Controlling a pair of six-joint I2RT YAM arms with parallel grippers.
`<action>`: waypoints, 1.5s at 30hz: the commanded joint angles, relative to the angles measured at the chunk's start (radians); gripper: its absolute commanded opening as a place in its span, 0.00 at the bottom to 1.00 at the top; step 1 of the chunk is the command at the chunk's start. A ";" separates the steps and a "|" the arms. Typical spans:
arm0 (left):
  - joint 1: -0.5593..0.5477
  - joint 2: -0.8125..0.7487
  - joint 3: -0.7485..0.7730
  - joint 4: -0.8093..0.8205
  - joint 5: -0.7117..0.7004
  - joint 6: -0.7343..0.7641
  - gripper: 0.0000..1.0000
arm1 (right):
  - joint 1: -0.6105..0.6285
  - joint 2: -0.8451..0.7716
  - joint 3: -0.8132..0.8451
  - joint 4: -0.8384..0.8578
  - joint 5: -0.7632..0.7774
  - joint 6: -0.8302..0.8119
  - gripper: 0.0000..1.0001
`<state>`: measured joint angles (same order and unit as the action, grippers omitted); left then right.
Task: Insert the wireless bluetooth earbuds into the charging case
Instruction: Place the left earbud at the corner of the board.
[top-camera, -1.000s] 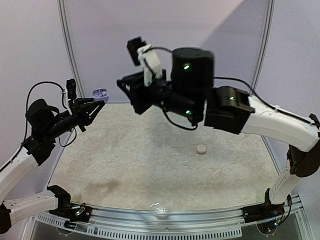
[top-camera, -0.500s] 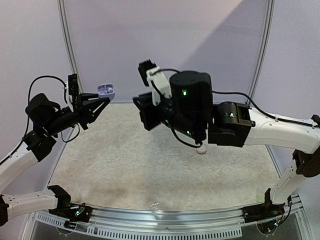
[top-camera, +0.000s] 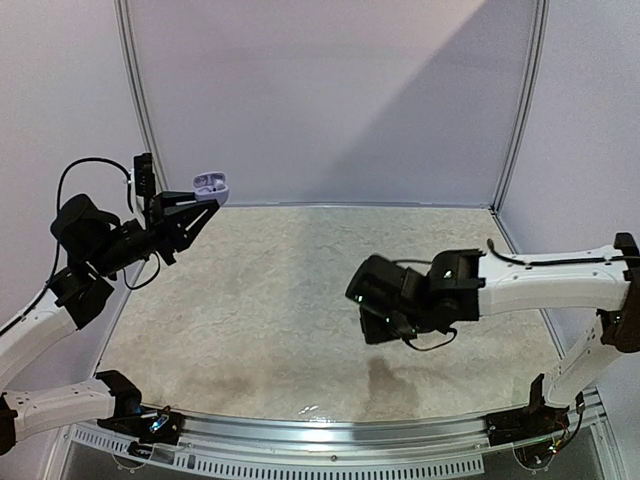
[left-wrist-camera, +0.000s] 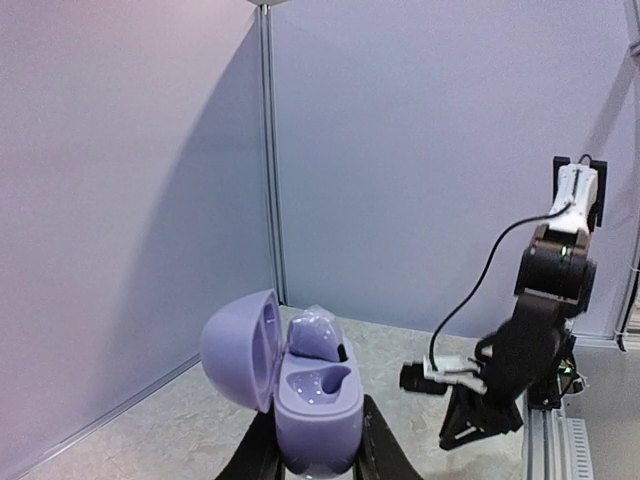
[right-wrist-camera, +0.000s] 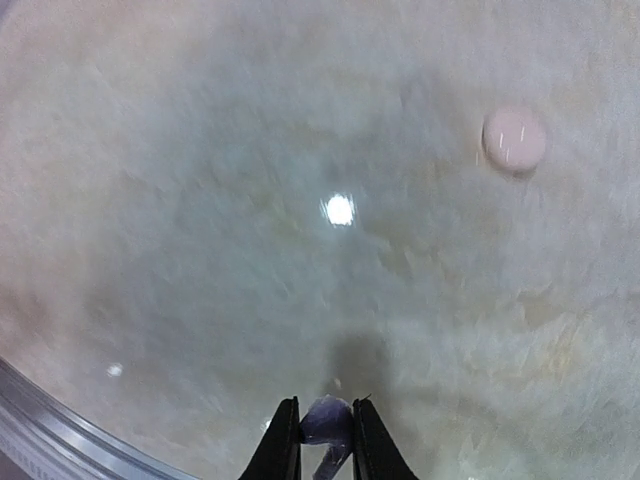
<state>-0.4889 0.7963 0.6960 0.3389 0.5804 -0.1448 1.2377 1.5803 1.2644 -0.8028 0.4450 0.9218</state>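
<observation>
My left gripper (top-camera: 203, 206) is raised at the far left and shut on the base of the charging case (top-camera: 210, 181), a pale lavender pebble. In the left wrist view the charging case (left-wrist-camera: 315, 405) stands upright between my fingers (left-wrist-camera: 255, 455) with its lid swung open to the left. One earbud (left-wrist-camera: 315, 335) sits in the far socket; the near socket is empty. My right gripper (top-camera: 376, 328) hangs low over the table at the front right. In the right wrist view the right gripper (right-wrist-camera: 325, 438) is shut on a small lavender earbud (right-wrist-camera: 326, 420) just above the table.
A small pinkish round disc (right-wrist-camera: 514, 140) lies on the speckled table, ahead of my right gripper. The metal front rail (top-camera: 320, 425) runs along the near edge. Booth walls and posts (top-camera: 135, 100) close off the back and sides.
My right arm has swung down from high near the case to low over the table at the front right. The left gripper has held the open case almost still.
</observation>
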 joint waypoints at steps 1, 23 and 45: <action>-0.014 -0.014 -0.024 0.025 -0.001 -0.015 0.00 | -0.014 0.070 -0.127 -0.026 -0.273 0.152 0.00; -0.014 -0.038 -0.020 -0.001 -0.015 0.002 0.00 | -0.034 0.231 -0.197 0.022 -0.426 0.133 0.21; -0.013 -0.043 -0.021 -0.015 -0.011 0.013 0.00 | -0.138 0.268 0.108 -0.270 -0.572 -0.014 0.70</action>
<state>-0.4908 0.7609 0.6846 0.3378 0.5694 -0.1421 1.1412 1.8091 1.3117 -0.9657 -0.0299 0.9333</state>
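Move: The right gripper already holds the left earbud. Its set-down spot on the bare board lies roughly 7 cm back, 3 cm to the right and 14 cm below; the board's near edge is another 5 cm back beyond that spot. The pink case stands about 20 cm ahead of the gripper and 8 cm right, 13 cm lower. From the left gripper, the spot is some 10 cm back, 30 cm right and 38 cm below. Lower the right gripper about 14 cm with the left earbud, drawing it back some 7 cm and slightly right towards the board's near edge, while tilting the fingers roughly 30 degrees until they point nearly straight down. Pause low over the spot, open the fingers wide to let go of the earbud, then lift away about 5 cm, easing forward and a little left. ##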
